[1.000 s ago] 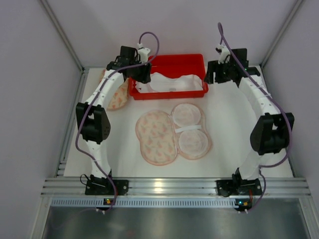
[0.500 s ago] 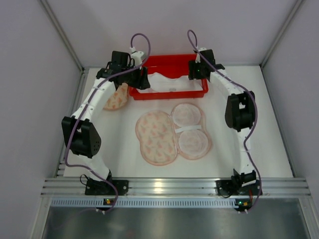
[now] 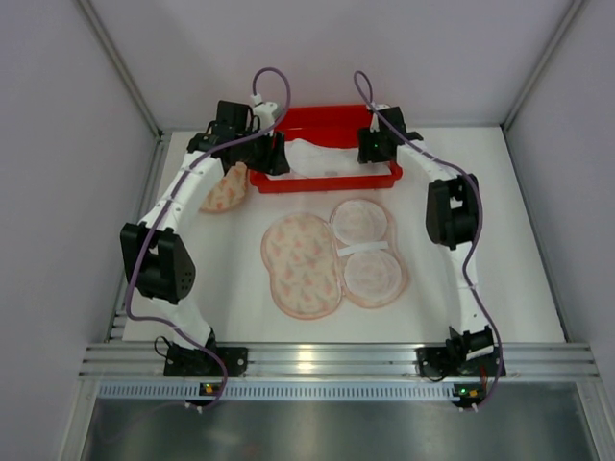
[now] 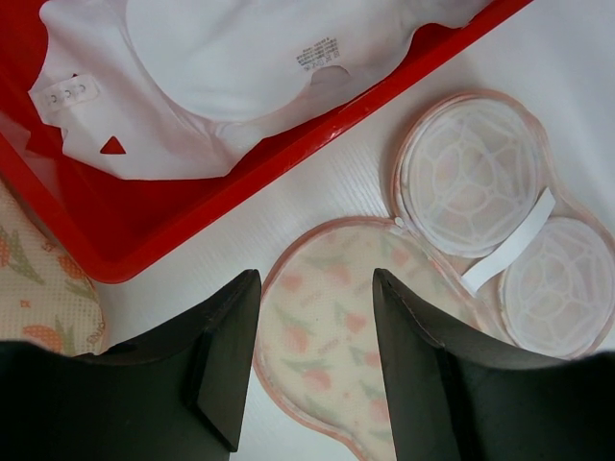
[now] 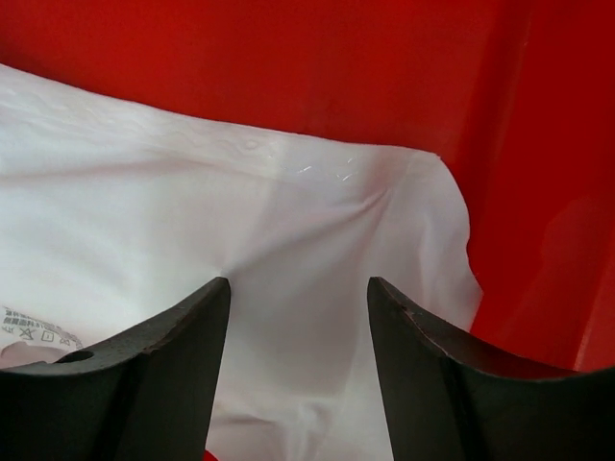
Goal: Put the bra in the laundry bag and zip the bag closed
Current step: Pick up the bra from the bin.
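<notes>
The white bra (image 3: 322,157) lies crumpled in a red tray (image 3: 332,118) at the back of the table. The laundry bag (image 3: 303,264) lies unzipped and spread flat in front of the tray, its floral half on the left and its mesh cups (image 3: 367,252) on the right. My left gripper (image 3: 272,154) hangs open over the tray's left front corner; in the left wrist view (image 4: 315,279) the bag's floral half (image 4: 336,336) shows between its fingers. My right gripper (image 3: 375,146) is open just above the bra's right end (image 5: 250,221), with white fabric between its fingers (image 5: 192,346).
A second floral bag (image 3: 226,188) lies left of the tray, partly under the left arm, and shows at the lower left of the left wrist view (image 4: 38,288). The tray's red wall (image 5: 538,192) rises close to the right of the right gripper. Enclosure walls stand on three sides.
The right arm has moved slightly left and down into the tray's right end. The left arm shifted slightly toward its base. Both grippers hold nothing.
</notes>
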{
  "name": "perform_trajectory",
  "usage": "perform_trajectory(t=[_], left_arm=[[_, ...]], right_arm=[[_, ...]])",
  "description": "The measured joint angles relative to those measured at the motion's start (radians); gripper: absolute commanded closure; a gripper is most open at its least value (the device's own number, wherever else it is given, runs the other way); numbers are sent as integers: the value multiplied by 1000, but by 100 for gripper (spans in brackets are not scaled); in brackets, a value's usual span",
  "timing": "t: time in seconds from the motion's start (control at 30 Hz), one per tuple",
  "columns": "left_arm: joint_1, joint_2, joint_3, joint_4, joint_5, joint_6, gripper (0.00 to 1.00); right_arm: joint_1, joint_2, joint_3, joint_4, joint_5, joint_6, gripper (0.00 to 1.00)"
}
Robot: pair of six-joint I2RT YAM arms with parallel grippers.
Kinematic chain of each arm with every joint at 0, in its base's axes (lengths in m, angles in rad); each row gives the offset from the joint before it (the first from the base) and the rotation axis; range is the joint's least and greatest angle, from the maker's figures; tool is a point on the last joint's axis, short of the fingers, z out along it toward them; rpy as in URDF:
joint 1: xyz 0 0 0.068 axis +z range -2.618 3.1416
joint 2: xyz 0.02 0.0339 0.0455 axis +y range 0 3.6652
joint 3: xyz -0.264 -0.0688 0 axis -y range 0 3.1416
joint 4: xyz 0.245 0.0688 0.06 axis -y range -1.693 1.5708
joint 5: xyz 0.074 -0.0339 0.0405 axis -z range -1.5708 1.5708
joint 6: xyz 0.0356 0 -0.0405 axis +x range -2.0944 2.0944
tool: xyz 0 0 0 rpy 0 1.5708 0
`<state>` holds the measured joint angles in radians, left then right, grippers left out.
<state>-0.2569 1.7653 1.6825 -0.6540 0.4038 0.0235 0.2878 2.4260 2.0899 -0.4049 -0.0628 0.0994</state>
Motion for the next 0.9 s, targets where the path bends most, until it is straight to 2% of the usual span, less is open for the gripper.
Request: perform_trajectory(t=[0.13, 0.27, 0.3, 0.33, 0.67, 0.9], left_arm=[[0, 12, 1, 0, 0, 0, 43], [0, 20, 1, -1, -1, -1, 43], [0, 20, 1, 0, -1, -1, 43], [0, 20, 1, -1, -1, -1, 43], [6, 19, 0, 0, -15, 2, 42], [11, -8, -14, -1, -47, 11, 41]], right_arm=[[0, 32, 2, 2, -22, 17, 49], [-1, 39, 13, 10, -48, 26, 79], [-1, 39, 13, 11, -56, 29, 93], [-1, 39, 13, 10, -63, 30, 99], [-1, 18, -4, 14, -137, 23, 100], [0, -197, -139, 89, -141, -69, 100]])
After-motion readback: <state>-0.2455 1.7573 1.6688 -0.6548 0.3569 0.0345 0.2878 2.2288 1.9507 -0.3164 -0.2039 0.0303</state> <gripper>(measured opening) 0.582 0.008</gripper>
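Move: The right hand is already down in the red bin, with the bra's right end about 2 cm below its open fingers and only about 1 cm to the left. The middle of the bra is some 12 cm to the left and 2 cm back. The bin's right wall runs about 8 cm to the right, level with the hand; the opened laundry bag lies roughly 27 cm back and 9 cm left, 5 cm down. From the left hand, the bra's middle is some 14 cm ahead, 9 cm right and 18 cm below. The right hand sinks about 2 cm onto the bra near its right end and closes its fingers fully, pinching a fold of the white cloth a little in from the far edge while drifting some 2 cm to its left. Keeping that pinch, it then rises ever faster, about 9 cm from its lowest point and slightly back towards the base, the wrist turning roughly 10 degrees counter-clockwise and the fingers tipping up a little. ##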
